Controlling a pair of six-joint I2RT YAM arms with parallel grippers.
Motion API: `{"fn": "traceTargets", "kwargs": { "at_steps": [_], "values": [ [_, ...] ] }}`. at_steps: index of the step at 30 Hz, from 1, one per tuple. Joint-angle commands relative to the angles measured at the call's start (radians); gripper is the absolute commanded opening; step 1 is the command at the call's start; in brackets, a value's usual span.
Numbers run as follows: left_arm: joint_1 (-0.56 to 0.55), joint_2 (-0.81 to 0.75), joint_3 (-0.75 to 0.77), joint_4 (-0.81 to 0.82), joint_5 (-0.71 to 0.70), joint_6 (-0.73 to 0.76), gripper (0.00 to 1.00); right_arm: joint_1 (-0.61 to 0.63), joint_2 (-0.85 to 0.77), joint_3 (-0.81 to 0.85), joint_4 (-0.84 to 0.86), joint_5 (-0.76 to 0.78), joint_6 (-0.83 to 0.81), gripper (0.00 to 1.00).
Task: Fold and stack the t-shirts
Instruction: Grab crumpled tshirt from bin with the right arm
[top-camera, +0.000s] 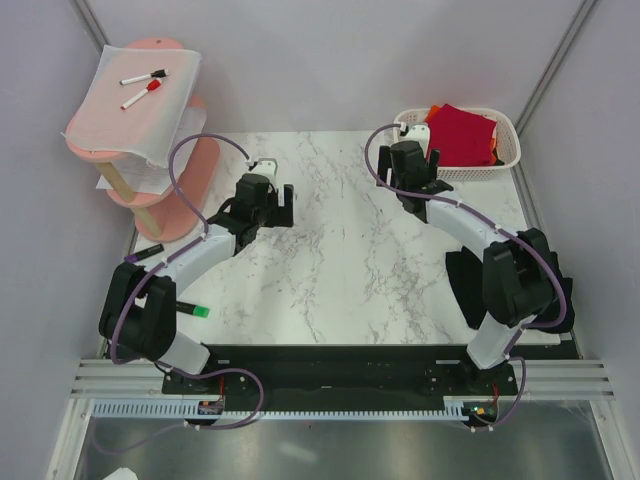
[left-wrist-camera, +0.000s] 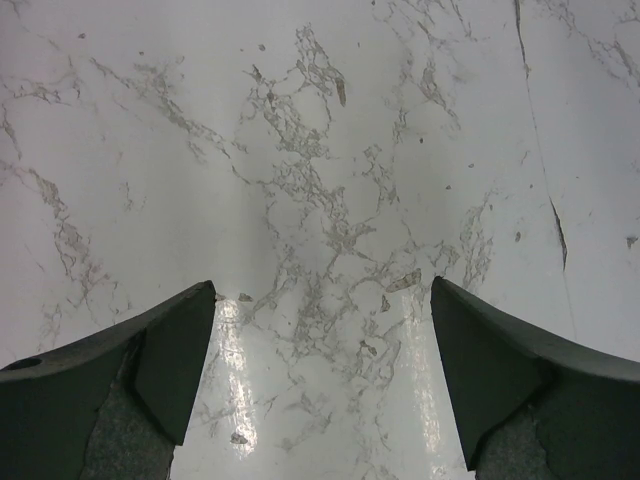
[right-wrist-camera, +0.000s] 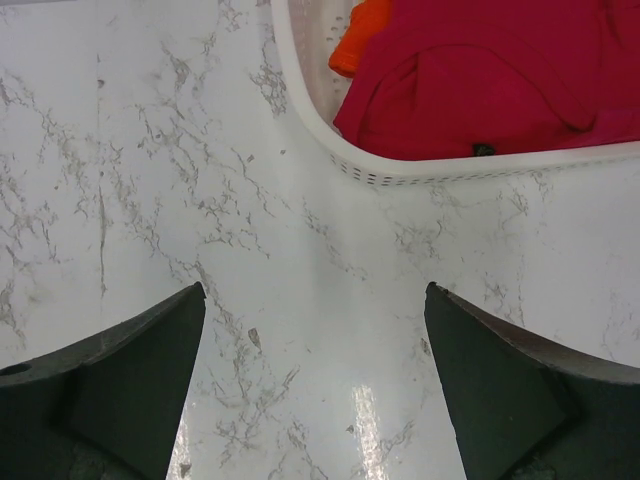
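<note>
A crimson red t-shirt (top-camera: 463, 135) lies bunched in a white basket (top-camera: 510, 150) at the table's back right, with an orange t-shirt (top-camera: 432, 112) showing beside and under it. In the right wrist view the red t-shirt (right-wrist-camera: 480, 80) and orange t-shirt (right-wrist-camera: 360, 35) fill the basket (right-wrist-camera: 400, 172) just ahead. My right gripper (top-camera: 425, 172) (right-wrist-camera: 313, 295) hovers open over bare marble beside the basket's near left corner. Over the table's back-left part, my left gripper (top-camera: 282, 203) (left-wrist-camera: 323, 300) is open, holding nothing, only marble below.
A pink three-tier stand (top-camera: 190, 170) at the back left carries a white sheet (top-camera: 135, 100) with two marker pens (top-camera: 145, 77). A black marker (top-camera: 150, 250) lies near the table's left edge. A small green object (top-camera: 200, 311) sits by the left arm. Grey walls enclose the sides.
</note>
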Motion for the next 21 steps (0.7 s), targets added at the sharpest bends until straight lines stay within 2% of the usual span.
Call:
{"fn": "traceTargets", "kwargs": {
  "at_steps": [1,4,9,15,19,21],
  "values": [
    [0.001,-0.024,0.014,0.032,0.003,-0.019,0.96,-0.002,0.02,0.056,-0.001,0.051,-0.005,0.98],
    [0.001,-0.021,0.014,0.03,0.014,-0.02,0.96,-0.002,0.033,0.081,0.01,0.108,-0.018,0.98],
    [0.001,-0.011,0.011,0.03,0.032,-0.019,0.96,0.0,0.037,0.098,0.122,0.153,-0.087,0.98],
    [-0.007,0.023,0.033,0.003,0.052,-0.022,0.96,-0.015,0.186,0.285,0.1,0.309,-0.161,0.98],
    [-0.016,0.035,0.046,-0.022,0.029,-0.016,0.96,-0.083,0.341,0.572,-0.117,0.267,-0.124,0.98],
    [-0.021,0.037,0.049,-0.031,0.028,-0.014,0.96,-0.144,0.417,0.657,-0.188,0.168,-0.071,0.98]
  ]
}}
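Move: The crumpled red t-shirt lies in the white bin about 15 cm ahead of the open right hand, some 12 cm to its right and 8 cm below. The bin's middle is roughly 15 cm ahead, 12 cm to the right and 10 cm below. An orange cloth pokes out at the shirt's left, about 16 cm ahead of the right hand, 6 cm to its right and 8 cm below. From the left hand the shirt is some 22 cm ahead, 40 cm right and 4 cm lower. The right hand starts slowly, then speeds forward about 9 cm while climbing some 6 cm and easing about 3 cm to the right, carrying its fingers up over the bin's near left part and towards the red t-shirt. On the way the wrist swings clockwise by roughly 10 degrees, the fingertips tip up a little and the hand's left side dips, with the fingers staying wide open and touching nothing. ##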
